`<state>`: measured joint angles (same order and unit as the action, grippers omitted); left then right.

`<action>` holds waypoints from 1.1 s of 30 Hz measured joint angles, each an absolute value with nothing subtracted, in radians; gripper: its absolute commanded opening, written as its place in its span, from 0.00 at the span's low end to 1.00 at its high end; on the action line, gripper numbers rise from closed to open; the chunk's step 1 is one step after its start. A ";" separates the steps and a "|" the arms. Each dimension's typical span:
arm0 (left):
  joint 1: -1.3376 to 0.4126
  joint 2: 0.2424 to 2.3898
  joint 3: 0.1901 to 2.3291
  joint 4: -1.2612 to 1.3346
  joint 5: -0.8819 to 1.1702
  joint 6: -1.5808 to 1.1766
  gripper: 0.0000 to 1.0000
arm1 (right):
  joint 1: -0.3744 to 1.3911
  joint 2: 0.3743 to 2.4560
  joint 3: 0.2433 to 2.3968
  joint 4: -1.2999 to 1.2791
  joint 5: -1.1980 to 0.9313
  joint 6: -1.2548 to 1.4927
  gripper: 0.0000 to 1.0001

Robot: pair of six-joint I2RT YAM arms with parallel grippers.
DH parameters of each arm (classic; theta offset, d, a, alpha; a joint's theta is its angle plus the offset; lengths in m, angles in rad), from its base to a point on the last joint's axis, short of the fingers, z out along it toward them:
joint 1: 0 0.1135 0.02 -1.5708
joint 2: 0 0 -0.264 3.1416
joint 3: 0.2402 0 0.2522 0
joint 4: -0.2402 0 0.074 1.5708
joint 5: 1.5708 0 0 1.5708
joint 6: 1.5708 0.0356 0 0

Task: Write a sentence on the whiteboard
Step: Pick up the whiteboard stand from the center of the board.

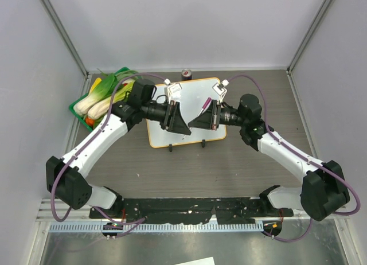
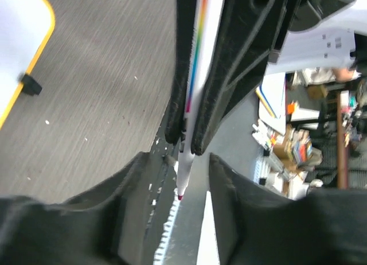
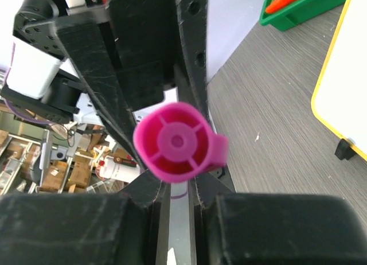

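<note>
The whiteboard [image 1: 192,93], white with an orange-tan rim, lies at the table's middle back; its corner shows in the left wrist view [image 2: 17,41] and the right wrist view [image 3: 350,87]. No sentence shows on its visible parts. Both grippers meet tip to tip above its near half. My right gripper [image 1: 191,124] [image 3: 178,190] is shut on a white marker [image 2: 198,76] with a rainbow stripe; its pink end [image 3: 175,141] [image 1: 205,106] points at the right wrist camera. My left gripper [image 1: 188,130] [image 2: 178,162] is open, its fingers either side of the marker's red tip [image 2: 180,195] without touching it.
A green basket [image 1: 77,107] of leeks and other vegetables stands at the back left, beside the left arm. A small dark can [image 1: 187,74] sits behind the board. Two black clips [image 1: 171,147] stick out from the board's near edge. Grey walls enclose the table.
</note>
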<state>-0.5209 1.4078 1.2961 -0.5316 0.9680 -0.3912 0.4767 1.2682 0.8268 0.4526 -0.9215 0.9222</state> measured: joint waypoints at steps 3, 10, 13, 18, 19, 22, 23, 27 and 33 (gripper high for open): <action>-0.519 1.388 1.269 -0.529 0.922 -0.395 0.72 | 0.485 1.264 0.834 0.378 -0.900 0.871 0.01; -0.517 1.283 1.103 -0.505 0.798 -0.443 0.76 | 0.489 1.220 0.865 0.173 -0.759 0.742 0.01; -0.517 1.248 1.047 -0.505 0.742 -0.462 0.76 | 0.489 1.209 0.866 0.120 -0.703 0.712 0.01; -0.517 1.216 1.015 -0.506 0.668 -0.468 0.75 | 0.489 1.208 0.866 0.054 -0.619 0.690 0.01; -0.517 1.213 1.015 -0.506 0.652 -0.468 0.76 | 0.489 1.208 0.866 0.043 -0.606 0.687 0.01; -0.517 1.210 1.015 -0.506 0.614 -0.468 0.75 | 0.489 1.208 0.866 0.021 -0.585 0.686 0.02; -0.517 1.210 1.015 -0.506 0.603 -0.468 0.75 | 0.489 1.208 0.866 0.019 -0.580 0.686 0.01; -0.519 1.214 1.028 -0.509 0.558 -0.466 0.75 | 0.489 1.208 0.866 0.015 -0.558 0.686 0.02; -0.548 1.215 1.050 -0.536 0.377 -0.473 0.75 | 0.482 1.197 0.866 -0.041 -0.490 0.678 0.01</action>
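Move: The white face of the board has its middle roughly 15 cm ahead of the left hand, 1 cm to its left and 27 cm below; the left black clip is about 2 cm ahead and 7 cm left, the vegetable basket some 20 cm ahead and 30 cm left, both also well below. From the right hand, already gripping the marker, the board's middle lies about 15 cm ahead, 4 cm left and 28 cm down, the right black clip 2 cm ahead and 4 cm right. The opening left hand sinks 8 cm and leftward from the marker, which the right lowers 6 cm, forward and right. ##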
